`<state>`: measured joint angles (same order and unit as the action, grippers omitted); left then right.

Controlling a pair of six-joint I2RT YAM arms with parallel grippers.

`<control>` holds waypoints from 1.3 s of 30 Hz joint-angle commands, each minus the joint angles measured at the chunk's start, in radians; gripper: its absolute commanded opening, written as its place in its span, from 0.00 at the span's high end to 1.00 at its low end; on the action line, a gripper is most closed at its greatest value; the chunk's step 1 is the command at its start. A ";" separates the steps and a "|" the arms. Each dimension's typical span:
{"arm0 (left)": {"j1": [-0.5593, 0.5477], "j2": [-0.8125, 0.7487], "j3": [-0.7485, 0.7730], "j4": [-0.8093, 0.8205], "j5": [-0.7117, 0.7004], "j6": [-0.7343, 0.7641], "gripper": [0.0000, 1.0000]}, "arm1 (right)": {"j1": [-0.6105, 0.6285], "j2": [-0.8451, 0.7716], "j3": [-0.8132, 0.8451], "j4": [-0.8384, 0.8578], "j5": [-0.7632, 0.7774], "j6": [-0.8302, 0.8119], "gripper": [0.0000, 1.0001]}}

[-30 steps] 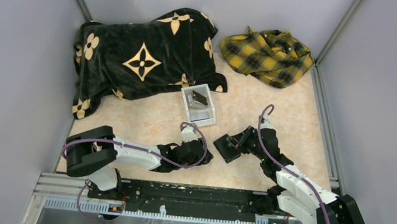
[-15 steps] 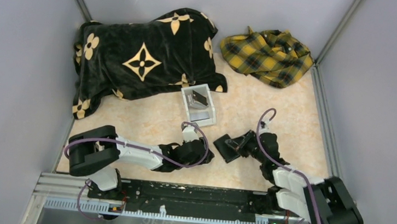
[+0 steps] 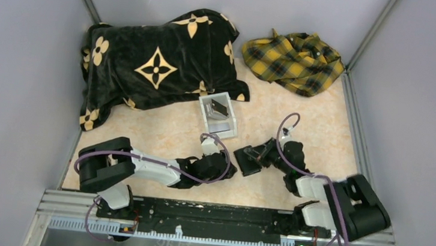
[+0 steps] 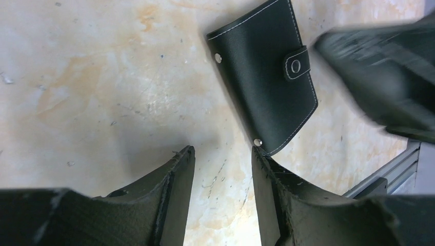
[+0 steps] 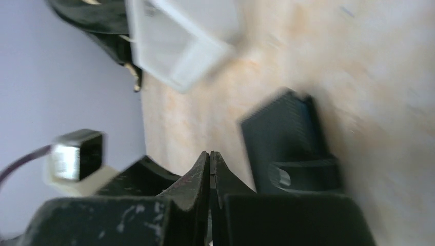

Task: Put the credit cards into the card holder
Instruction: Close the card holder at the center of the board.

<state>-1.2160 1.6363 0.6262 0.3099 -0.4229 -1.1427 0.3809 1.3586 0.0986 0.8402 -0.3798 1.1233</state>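
Observation:
The card holder (image 3: 247, 160) lies closed on the table, a black wallet with white stitching and a snapped strap clasp (image 4: 296, 64). In the left wrist view the card holder (image 4: 267, 77) is just beyond my left gripper (image 4: 220, 151), which is open and empty over bare table; its right fingertip (image 4: 259, 154) sits at the wallet's near corner. My right gripper (image 5: 210, 154) is shut with nothing between its fingers, above the card holder (image 5: 282, 133). From above, the right gripper (image 3: 259, 156) is moving above the wallet's right side. A dark credit card (image 3: 219, 107) and a pale one (image 3: 221, 126) lie in the white box.
The clear-white open box (image 3: 230, 119) stands just behind the two grippers. A black blanket with gold flowers (image 3: 155, 63) covers the back left, and a yellow plaid cloth (image 3: 294, 61) lies at the back right. Grey walls close in both sides.
My right arm has folded lower and swung inward, its gripper staying shut above the card holder, which shifted slightly left. The left arm has barely moved.

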 commanded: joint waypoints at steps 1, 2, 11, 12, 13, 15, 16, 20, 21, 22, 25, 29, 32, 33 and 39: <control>-0.001 -0.004 -0.050 -0.223 -0.015 0.015 0.46 | -0.010 -0.246 0.174 -0.272 -0.017 -0.129 1.00; -0.001 -0.009 -0.046 -0.224 -0.017 0.016 0.46 | -0.010 -0.279 0.203 -0.326 -0.021 -0.147 1.00; -0.001 -0.051 -0.023 -0.260 -0.050 0.028 0.45 | -0.010 -0.428 0.326 -0.669 0.119 -0.333 1.00; -0.002 -0.054 -0.024 -0.264 -0.055 0.028 0.45 | -0.010 -0.435 0.337 -0.716 0.154 -0.379 0.99; -0.001 -0.056 -0.027 -0.264 -0.060 0.029 0.45 | -0.010 -0.442 0.342 -0.752 0.192 -0.413 0.97; -0.001 -0.057 -0.027 -0.265 -0.070 0.030 0.43 | -0.010 -0.451 0.353 -0.834 0.276 -0.467 0.95; 0.000 -0.053 -0.026 -0.266 -0.074 0.029 0.43 | -0.010 -0.458 0.355 -0.862 0.321 -0.488 0.95; 0.001 -0.023 -0.015 -0.266 -0.085 0.028 0.43 | -0.010 -0.450 0.369 -0.963 0.453 -0.548 0.98; 0.001 -0.010 -0.008 -0.269 -0.084 0.029 0.44 | -0.010 -0.443 0.371 -0.990 0.475 -0.557 1.00; 0.001 0.004 0.003 -0.275 -0.085 0.029 0.44 | -0.008 -0.434 0.370 -1.001 0.491 -0.564 1.00; 0.005 0.050 0.037 -0.298 -0.089 0.028 0.44 | -0.006 -0.404 0.360 -1.014 0.502 -0.574 1.00; 0.025 0.110 0.066 -0.307 -0.074 0.029 0.45 | 0.032 -0.355 0.349 -1.023 0.530 -0.575 1.00; 0.037 0.141 0.075 -0.310 -0.064 0.026 0.45 | 0.071 -0.339 0.338 -1.027 0.552 -0.566 1.00; 0.040 0.151 0.078 -0.310 -0.062 0.026 0.45 | 0.082 -0.335 0.335 -1.028 0.557 -0.562 1.00; 0.050 0.180 0.088 -0.325 -0.056 0.028 0.45 | 0.125 -0.313 0.315 -1.022 0.565 -0.550 1.00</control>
<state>-1.1774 1.7279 0.7666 0.1955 -0.5232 -1.1393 0.4839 1.0355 0.4168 -0.1955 0.1497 0.5716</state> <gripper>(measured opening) 0.544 0.005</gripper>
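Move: The card holder, already folded with its strap over, lies just under the right hand's shut fingers: about 3 cm below, 2 cm back and 1 cm to the right. From the half-open left hand its middle is roughly 4 cm ahead, 5 cm to the right and 1 cm lower. The white box stands some 11 cm ahead and 10 cm left of the right hand, about 17 cm ahead and 6 cm left of the left one. Away from the card holder the right hand, fingers shut, springs up about 13 cm and slightly forward, then swings right and sinks again, rolling its left side down some 45 degrees, to hover low, about 8 cm right of where it began. The left hand, half open, eases 2 cm left, then slides forward and back right beside the holder's left edge, coming close to it. ##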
